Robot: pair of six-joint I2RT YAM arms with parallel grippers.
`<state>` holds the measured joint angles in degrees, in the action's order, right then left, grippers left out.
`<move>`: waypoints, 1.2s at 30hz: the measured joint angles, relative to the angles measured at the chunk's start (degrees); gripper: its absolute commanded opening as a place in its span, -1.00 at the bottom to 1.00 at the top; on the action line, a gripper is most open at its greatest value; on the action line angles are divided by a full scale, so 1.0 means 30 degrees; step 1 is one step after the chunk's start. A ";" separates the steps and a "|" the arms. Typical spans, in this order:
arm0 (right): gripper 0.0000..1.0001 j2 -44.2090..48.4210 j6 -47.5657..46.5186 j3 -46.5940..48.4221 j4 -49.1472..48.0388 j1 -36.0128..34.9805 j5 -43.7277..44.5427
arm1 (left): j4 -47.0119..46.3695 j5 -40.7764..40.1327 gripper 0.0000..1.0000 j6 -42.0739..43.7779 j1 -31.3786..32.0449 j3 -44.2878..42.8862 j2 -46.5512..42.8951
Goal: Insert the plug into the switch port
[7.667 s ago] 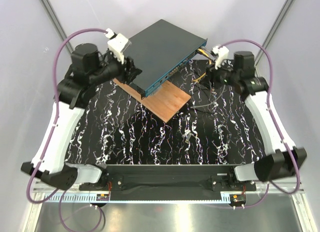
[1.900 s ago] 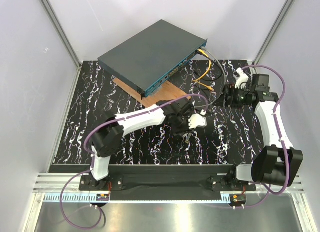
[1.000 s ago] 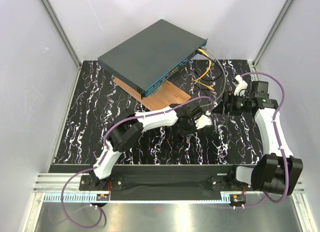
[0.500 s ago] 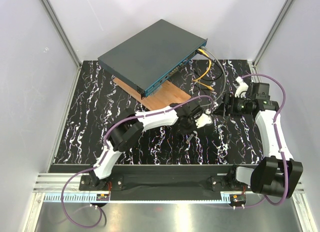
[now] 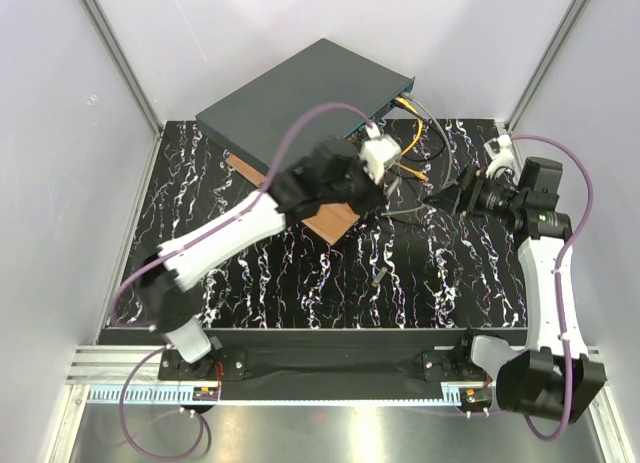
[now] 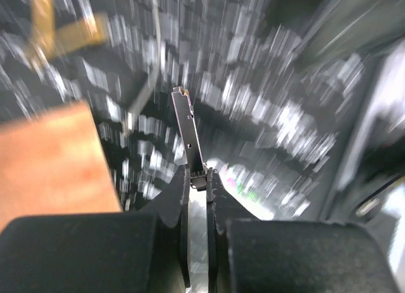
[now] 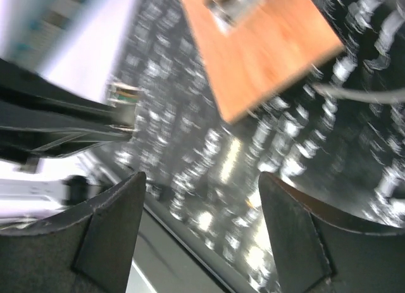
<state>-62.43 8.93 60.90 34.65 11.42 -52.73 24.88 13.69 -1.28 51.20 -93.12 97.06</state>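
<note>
The switch point(image 5: 300, 98) is a flat dark teal box at the back, resting on a wooden board point(image 5: 335, 218). My left gripper point(image 5: 385, 188) hovers at the board's right corner, below the switch's front face. It is shut on the plug point(image 5: 394, 185), a thin pale grey piece. In the left wrist view the plug point(image 6: 188, 131) sticks out past the closed gripper point(image 6: 197, 173). The right wrist view shows the plug point(image 7: 124, 93) at the tip of the left gripper's black fingers. My right gripper point(image 5: 440, 198) is wide open and empty point(image 7: 201, 176), facing the left gripper from the right.
Yellow cables point(image 5: 410, 143) and a thin grey cable point(image 5: 420, 213) lie right of the switch, between the two grippers. A small grey piece point(image 5: 378, 277) lies on the black marbled table. The board also shows in the wrist views point(image 6: 50, 160) point(image 7: 259, 46). Both wrist views are motion-blurred.
My left arm has swung up from the middle of the table to the board's right corner, carrying the plug. My right gripper has drawn back a little toward the right.
</note>
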 measured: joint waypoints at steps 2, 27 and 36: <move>0.63 0.0656 0.2470 -0.0219 -0.2273 0.0000 -0.0619 | -0.1574 -0.0219 -1.00 -0.1304 0.0022 -0.0007 -0.1290; 0.19 0.0612 1.1817 -0.0823 -1.3457 -0.3497 0.0248 | -0.8102 -0.2157 -1.00 -0.6586 0.0546 0.1559 -0.1581; 0.08 0.0000 1.1103 -0.0823 -1.3041 -0.3563 0.0488 | -0.8473 -0.2499 -1.00 -0.6411 0.0780 0.1559 -0.1559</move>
<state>-62.43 42.24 58.43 -4.47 0.73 -51.27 -0.54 6.20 -20.51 53.54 -88.44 92.38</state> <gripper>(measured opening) 0.547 0.068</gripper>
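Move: The plug is already in the left fingers, its middle about 2 cm to the right of that hand point, 1 cm ahead and 1 cm below. From the right hand it lies some 11 cm to the left, level fore and aft and about 1 cm lower. On the table some 25 cm beneath the left hand, the grey cable's end is about 12 cm ahead and 3 cm right, and a small metal piece 4 cm back and 2 cm right. The right fingers come up around the plug from its right and partly close, one finger beside it and the other behind; whether they touch it can't be made out. To get there the right hand rises about 10 cm, then slides some 6 cm left and a little forward, tipping its fingers up towards level. The left keeps its pinch on the plug, rises some 10 cm with a small dip, drifts 3 cm right and rolls nearly 30 degrees until its fingers point level. ##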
